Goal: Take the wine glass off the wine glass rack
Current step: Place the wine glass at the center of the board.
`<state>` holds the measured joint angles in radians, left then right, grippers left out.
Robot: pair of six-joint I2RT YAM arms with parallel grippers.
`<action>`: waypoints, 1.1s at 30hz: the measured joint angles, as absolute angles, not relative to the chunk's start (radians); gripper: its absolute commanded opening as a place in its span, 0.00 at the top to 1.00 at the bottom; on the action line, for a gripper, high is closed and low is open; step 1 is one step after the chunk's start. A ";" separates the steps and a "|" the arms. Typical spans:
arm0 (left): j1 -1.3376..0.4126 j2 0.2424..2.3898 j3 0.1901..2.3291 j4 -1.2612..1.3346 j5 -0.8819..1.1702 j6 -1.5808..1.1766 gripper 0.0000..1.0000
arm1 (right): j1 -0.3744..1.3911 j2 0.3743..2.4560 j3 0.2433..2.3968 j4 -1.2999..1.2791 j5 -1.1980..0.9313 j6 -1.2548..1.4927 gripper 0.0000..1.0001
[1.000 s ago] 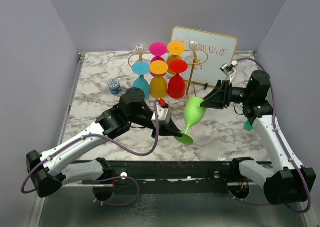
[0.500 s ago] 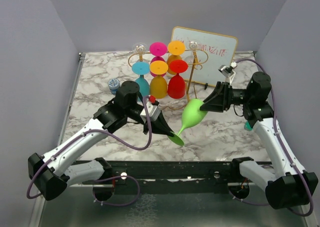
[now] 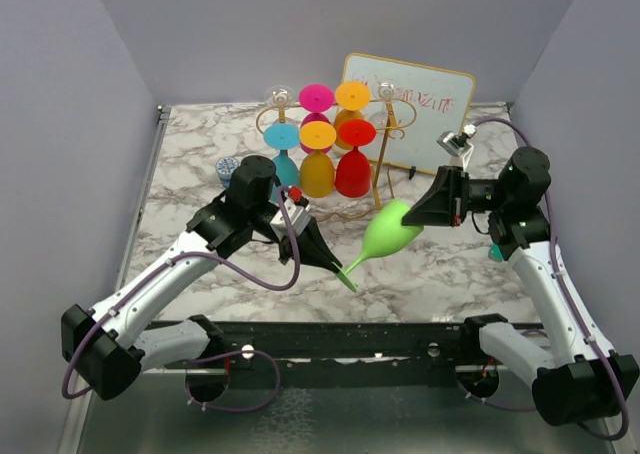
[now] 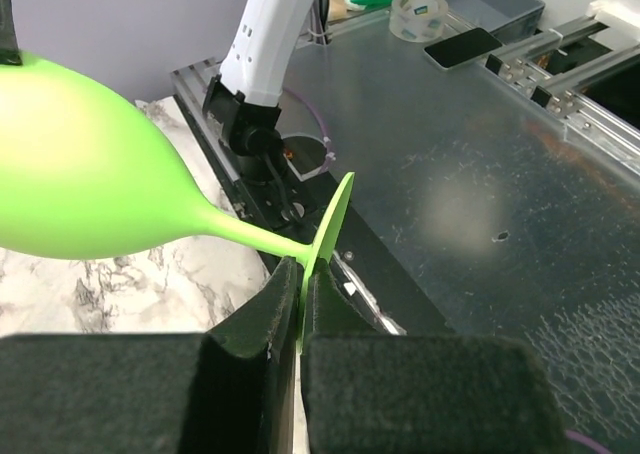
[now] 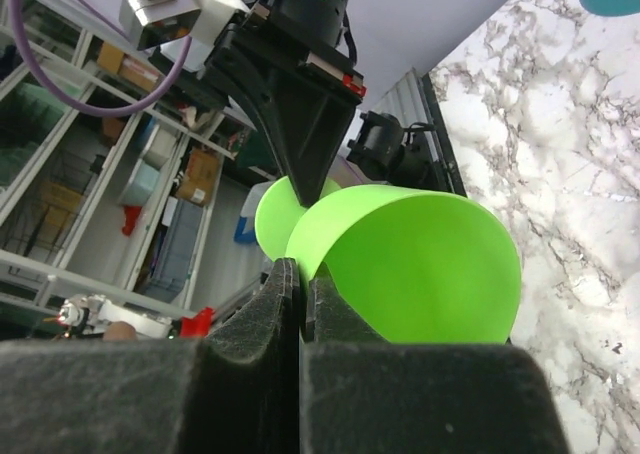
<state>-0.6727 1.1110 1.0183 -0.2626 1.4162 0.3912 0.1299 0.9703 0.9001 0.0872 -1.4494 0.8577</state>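
A lime-green wine glass (image 3: 385, 236) hangs tilted over the table's front middle, held at both ends. My left gripper (image 3: 335, 264) is shut on the edge of its foot (image 4: 335, 224), its jaws pinching the thin disc, and the bowl (image 4: 90, 174) stretches away to the right. My right gripper (image 3: 414, 214) is shut on the bowl's rim (image 5: 420, 264), one finger inside and one outside. The gold wire wine glass rack (image 3: 388, 134) stands behind, with teal, yellow, red, pink and orange glasses hanging upside down on it.
A gold-framed whiteboard (image 3: 420, 109) leans at the back right, behind the rack. A small blue and white pot (image 3: 228, 166) sits left of the rack. A teal object (image 3: 496, 252) lies under my right arm. Grey walls close in both sides.
My right gripper has closed on the green glass's rim. The left gripper has swung the foot leftward and nearer, laying the glass flatter. The right arm has shifted slightly nearer.
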 measured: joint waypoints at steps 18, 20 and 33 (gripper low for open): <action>-0.648 1.116 1.011 -0.273 1.288 0.368 0.10 | 0.141 1.023 1.021 -0.116 -1.406 0.691 1.00; -0.648 1.113 1.004 -0.272 1.268 0.359 0.01 | 0.141 1.048 1.066 -0.207 -1.374 0.611 1.00; -0.648 1.047 0.980 -0.268 1.105 0.245 0.01 | 0.143 1.136 1.231 -0.717 -0.984 0.263 1.00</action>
<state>-0.6479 1.0473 0.9802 -0.2680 1.1046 0.2447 0.1432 1.1358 1.2308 -0.7170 -0.9840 0.2630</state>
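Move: The left hand pinches the foot of the green wine glass, whose middle lies about 4 cm ahead, 6 cm right and 2 cm above. The right hand is already shut on the rim; for it the board's open middle lies roughly 12 cm ahead, 11 cm left and 33 cm below. From the right hand the red glass hangs about 22 cm ahead, 8 cm left and 15 cm below; the teal box lies 15 cm ahead, 25 cm right. The left fingers let go of the green glass's foot, opening wide while that hand eases about 4 cm forward and slightly down, turning counter-clockwise. The right hand keeps its pinch on the rim, nearly still until the foot is free, then carries the glass about 7 cm forward and 4 cm down, its fingers swinging forward and tipping down some 20 degrees each. ##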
